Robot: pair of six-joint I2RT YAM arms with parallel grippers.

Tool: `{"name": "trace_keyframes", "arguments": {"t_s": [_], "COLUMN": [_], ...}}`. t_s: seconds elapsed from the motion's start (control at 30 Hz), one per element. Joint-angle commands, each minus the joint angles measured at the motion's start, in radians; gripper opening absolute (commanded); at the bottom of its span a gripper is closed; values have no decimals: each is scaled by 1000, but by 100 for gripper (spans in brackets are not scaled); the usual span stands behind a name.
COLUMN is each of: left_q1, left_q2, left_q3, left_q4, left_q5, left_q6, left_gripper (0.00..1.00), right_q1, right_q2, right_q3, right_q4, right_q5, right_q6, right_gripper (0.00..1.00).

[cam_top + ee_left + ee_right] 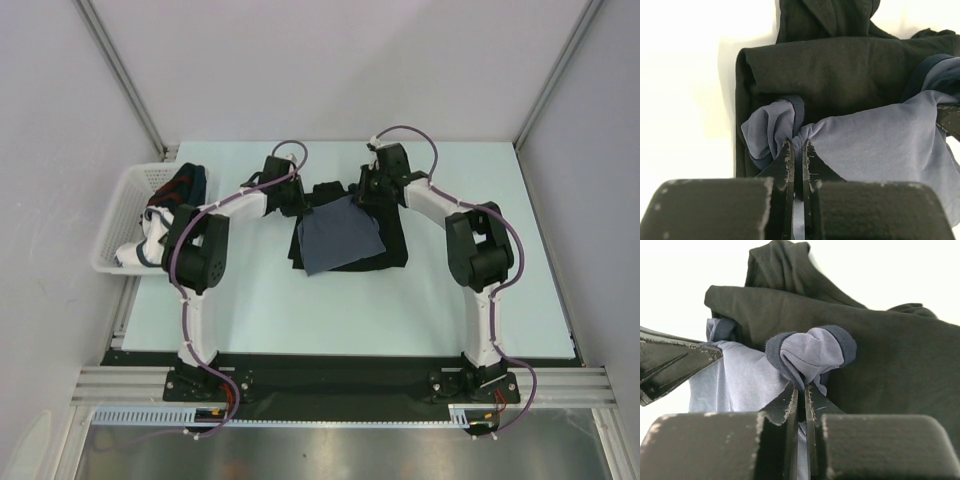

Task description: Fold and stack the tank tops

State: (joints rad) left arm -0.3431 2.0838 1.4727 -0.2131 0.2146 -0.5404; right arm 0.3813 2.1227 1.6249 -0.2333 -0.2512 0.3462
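A folded black tank top (390, 245) lies at the middle back of the table. On top of it rests the slate blue-grey tank top (338, 240), partly folded. My left gripper (297, 203) is at its far left corner. In the left wrist view this gripper (798, 145) is shut, with bunched blue-grey cloth (880, 140) pinched between its jaws above the black top (840, 75). My right gripper (366, 196) is at the far right corner. In the right wrist view it (801, 387) is shut on a dark-trimmed fold of the blue-grey top (812, 352), with the black top (890, 355) behind.
A white basket (118, 215) stands at the table's left edge with more dark clothing (185, 185) in it. The pale table (330, 310) stretches in front of the stack. Grey walls close in the back and both sides.
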Motion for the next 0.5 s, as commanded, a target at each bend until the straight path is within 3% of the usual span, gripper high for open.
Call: {"name": "trace_keyframes", "arguments": {"t_s": [0.0, 0.23, 0.47], "left_q1": [-19, -103, -137], "left_q2": [-45, -180, -220], "left_q3": [40, -34, -71], "left_q4": [21, 93, 190], "left_q5": [-52, -175, -175], "left_q6": [43, 137, 140], "left_gripper": [0, 0, 0], "right_q1": [16, 16, 5], "right_q2": [-47, -259, -380], "right_q3": [-6, -264, -408], "right_q4": [67, 265, 347], "right_q5": [9, 73, 109], "right_q6": [-42, -49, -46], "right_gripper": [2, 0, 0]}}
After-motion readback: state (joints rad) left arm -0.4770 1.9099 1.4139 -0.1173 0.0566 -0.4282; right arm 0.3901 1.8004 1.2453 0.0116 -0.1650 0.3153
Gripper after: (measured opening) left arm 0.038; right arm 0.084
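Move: The black folded tank top that the pinched blue-grey one is being laid on has its middle about 10 cm right of the left hand and 6 cm back, and 3 cm left of the right hand and 8 cm back, a couple of centimetres below both. The blue-grey top's body hangs back from the grips, its middle some 8 cm right and 8 cm back of the left hand. The black strap bunch pokes out about 5 cm right and 5 cm ahead of the left hand. The blue-grey tank top, still pinched at its two upper corners in shut fingers, is raised off the black one: the left hand goes up about 7 cm while shifting some 4 cm right, its fingertips tilting upward about 15 degrees. The right hand first draws back about 4 cm and drifts right, then rises about 5 cm, tilting up too. ##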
